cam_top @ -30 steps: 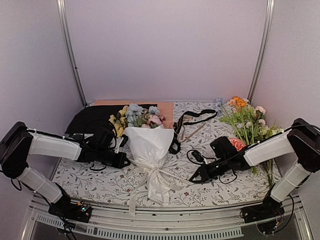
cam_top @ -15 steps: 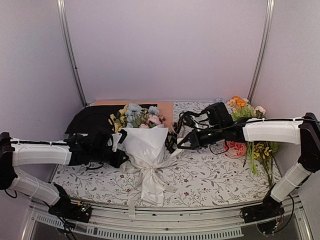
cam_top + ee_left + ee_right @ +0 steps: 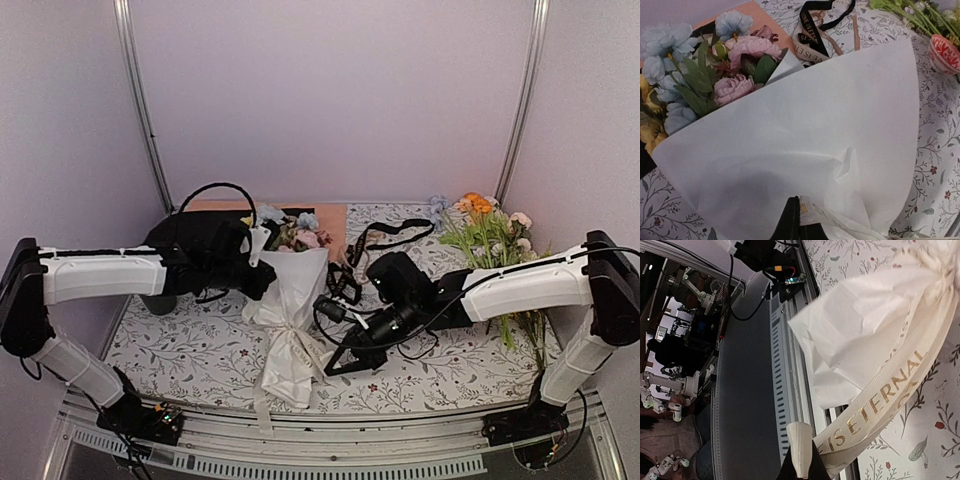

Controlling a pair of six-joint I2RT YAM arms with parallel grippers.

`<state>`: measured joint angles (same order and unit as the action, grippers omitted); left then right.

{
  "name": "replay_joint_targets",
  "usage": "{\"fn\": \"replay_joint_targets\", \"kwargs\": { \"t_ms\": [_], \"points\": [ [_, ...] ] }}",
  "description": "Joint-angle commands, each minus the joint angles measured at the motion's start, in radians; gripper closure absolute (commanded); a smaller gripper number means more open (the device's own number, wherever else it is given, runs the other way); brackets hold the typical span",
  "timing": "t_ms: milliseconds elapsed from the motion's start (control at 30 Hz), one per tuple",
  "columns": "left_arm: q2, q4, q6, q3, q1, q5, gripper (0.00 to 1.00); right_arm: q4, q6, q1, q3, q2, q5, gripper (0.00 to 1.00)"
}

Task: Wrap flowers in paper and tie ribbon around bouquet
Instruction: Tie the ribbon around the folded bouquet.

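Note:
The bouquet [image 3: 290, 300] lies on the table, a white paper [image 3: 805, 130] cone with blue, pink and yellow flowers [image 3: 730, 65] at its wide far end. The cream ribbon [image 3: 286, 322] with gold lettering is cinched round the cone's narrow waist. My left gripper [image 3: 265, 287] is held up above the cone's left side; in the left wrist view it [image 3: 797, 220] is shut on a ribbon end. My right gripper [image 3: 332, 366] is raised to the right of the cone, shut on the other ribbon [image 3: 890, 390] tail, which runs taut from the knot at the cone's waist to the gripper [image 3: 802, 467].
A black printed ribbon [image 3: 385, 235] and a peach sheet [image 3: 330, 215] lie behind the bouquet, a black sheet [image 3: 170, 245] at the back left. Orange-and-yellow sprigs [image 3: 490, 235] lie at the right. A red-and-white disc [image 3: 945, 52] sits nearby. The table's front rail [image 3: 785, 365] is close.
My right arm rose and moved left toward the cone, pulling the ribbon tail. The left arm rose above the cone's upper left. The cone now looks narrower.

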<state>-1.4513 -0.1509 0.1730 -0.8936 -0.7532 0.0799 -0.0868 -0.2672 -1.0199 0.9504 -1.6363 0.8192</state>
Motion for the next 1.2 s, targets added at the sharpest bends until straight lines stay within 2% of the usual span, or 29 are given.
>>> {"fn": "replay_joint_targets", "kwargs": {
  "t_ms": [0,200,400,567,767,867,1000,1167],
  "points": [
    [-0.126,0.028,-0.098,-0.131,0.020,0.060,1.00,0.028,0.027,-0.036,-0.066,-0.043,0.001,0.99],
    [-0.273,0.037,-0.127,-0.236,0.087,0.052,1.00,-0.024,0.065,-0.090,-0.094,-0.113,-0.042,0.99],
    [-0.364,0.036,-0.121,-0.248,0.137,0.039,1.00,-0.003,0.042,-0.143,-0.207,-0.129,-0.024,0.99],
    [-0.383,0.039,-0.116,-0.240,0.155,0.032,1.00,0.028,0.007,-0.160,-0.252,-0.122,-0.022,0.99],
    [-0.326,0.019,-0.112,-0.222,0.136,0.008,1.00,-0.030,0.034,-0.151,-0.203,-0.096,-0.028,0.99],
    [-0.248,0.017,-0.096,-0.175,0.092,0.009,1.00,-0.033,0.048,-0.062,-0.176,-0.015,-0.004,0.99],
    [-0.119,0.012,-0.018,-0.066,0.028,0.021,1.00,0.068,-0.023,0.140,-0.181,0.075,0.017,0.99],
    [0.004,0.067,0.116,0.130,-0.038,0.000,1.00,0.112,-0.078,0.273,-0.153,0.003,0.012,0.99]
  ]
}}
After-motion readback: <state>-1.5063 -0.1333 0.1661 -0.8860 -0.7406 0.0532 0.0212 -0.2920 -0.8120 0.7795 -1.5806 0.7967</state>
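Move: The ribbon's knot at the bouquet's waist lies about 5 cm back and 5 cm to the right of the left hand, and roughly 15 cm ahead and 7 cm to the left of the right hand, some 10 cm below both. The paper's stem end is only about 3 cm ahead of the right hand and 7 cm to its left. From the left hand, the flowers sit around 19 cm ahead and 6 cm to the right. The ribbon's two ends stay pinched, one in each shut gripper, while both hands draw them down to either side of the knot: the left goes about 4 cm forward and slightly right, then sinks steeply, and the right drops nearly 10 cm, easing back and right. After a short hold both rise again, the left only part-way and back to where it began, the right swinging some 9 cm forward and a little right, turning clockwise. ##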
